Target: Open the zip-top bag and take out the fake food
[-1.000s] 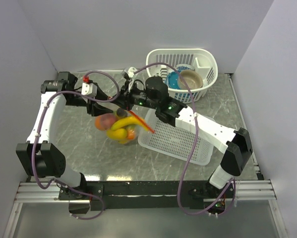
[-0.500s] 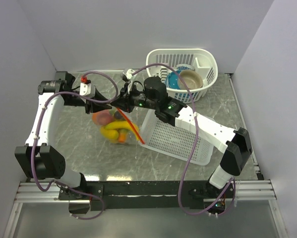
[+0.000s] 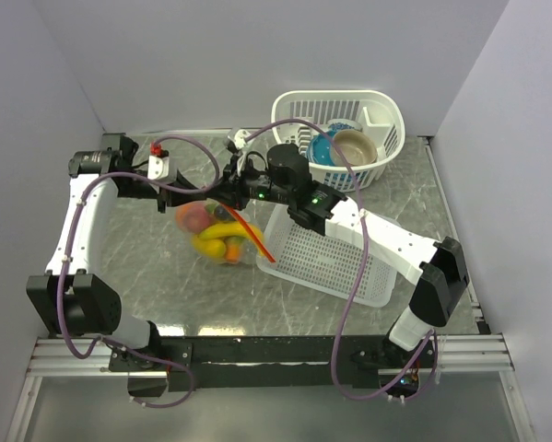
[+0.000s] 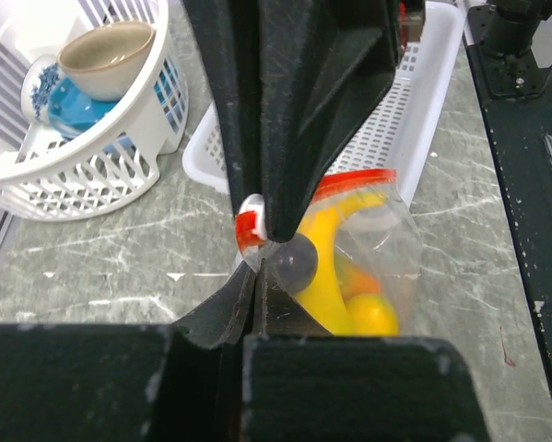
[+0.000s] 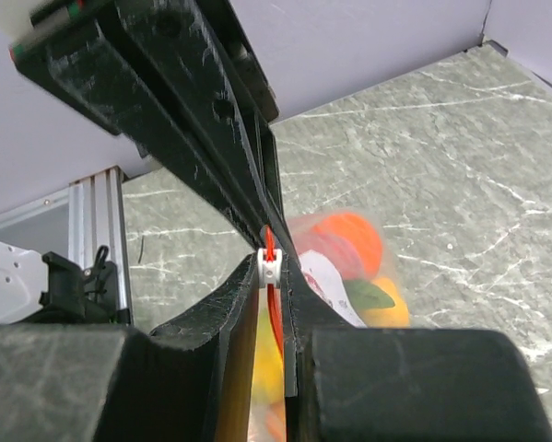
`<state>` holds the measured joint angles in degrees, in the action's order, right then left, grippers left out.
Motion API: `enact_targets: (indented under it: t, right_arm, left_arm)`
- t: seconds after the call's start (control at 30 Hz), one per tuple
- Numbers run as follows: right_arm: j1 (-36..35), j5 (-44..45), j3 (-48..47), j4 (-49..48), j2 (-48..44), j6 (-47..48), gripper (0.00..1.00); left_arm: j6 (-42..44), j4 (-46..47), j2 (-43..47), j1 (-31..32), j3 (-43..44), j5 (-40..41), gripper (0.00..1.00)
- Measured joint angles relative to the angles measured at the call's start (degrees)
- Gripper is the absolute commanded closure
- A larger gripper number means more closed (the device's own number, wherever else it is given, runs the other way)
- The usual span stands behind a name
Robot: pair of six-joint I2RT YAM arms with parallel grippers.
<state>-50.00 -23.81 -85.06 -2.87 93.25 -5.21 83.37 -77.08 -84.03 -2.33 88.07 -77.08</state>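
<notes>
The zip-top bag [image 3: 222, 238] hangs above the table between my two grippers, its red-orange zipper strip [image 3: 255, 236] slanting down to the right. Inside it is the fake food [image 3: 217, 247]: a yellow banana [image 4: 323, 269], an orange fruit [image 5: 351, 243] and other yellow pieces. My left gripper [image 3: 205, 195] [image 4: 255, 276] is shut on the bag's top edge by the red strip [image 4: 248, 226]. My right gripper [image 3: 237, 191] [image 5: 270, 267] is shut on the white zipper slider [image 5: 269, 266] on the strip. The two grippers meet tip to tip.
A round white basket [image 3: 386, 138] at the back right holds a blue bowl [image 3: 323, 147] and a tan bowl [image 3: 354, 145]. A flat white slatted basket [image 3: 331, 262] lies just right of the bag, under my right arm. Walls close in the left, back and right.
My left gripper has gone from open to shut on the bag's top edge. The bag has swung slightly below the grippers. The right gripper has kept its grip.
</notes>
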Motion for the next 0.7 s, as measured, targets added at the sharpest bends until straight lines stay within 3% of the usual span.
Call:
enact_targets:
  t: [0.5,0.6,0.7]
  right_arm:
    - [0.3,2.9,17.9,-6.9,-7.0,-0.4,0.92]
    - [0.4,3.5,21.4,-7.0,-9.1,-1.0,0.91]
    - [0.4,3.9,26.0,-7.4,-11.5,-2.1,0.91]
  left_arm:
    - [-0.6,-1.2,0.0,-1.9,-0.2,1.2,0.99]
    - [-4.5,0.6,0.0,-3.5,-0.1,1.1,0.99]
    - [-14.3,9.1,0.2,-6.4,-0.3,0.6,0.99]
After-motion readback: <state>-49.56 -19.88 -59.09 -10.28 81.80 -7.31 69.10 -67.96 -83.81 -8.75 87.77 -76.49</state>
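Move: My right hand pinches the white zip slider beside my left fingertips, which hold the near end of the red zip. The zip's far end lies about 12 cm below my right hand, 10 cm to its right and 5 back; from my left hand it is some 12 right, 6 back and 12 below. From my right hand the banana hangs roughly 10 cm below, 3 right, 1 back; the white tray sits 26 right, level, 30 down. I pull the slider down along the zip with my right hand, about 10 cm down, 5 to the right and a little back, speeding up after a slow start and keeping the pinch. My left hand keeps hold of the zip's corner, first easing slightly left, then swinging left and forward about 4 cm away from the slider with a slight counter-clockwise turn. ##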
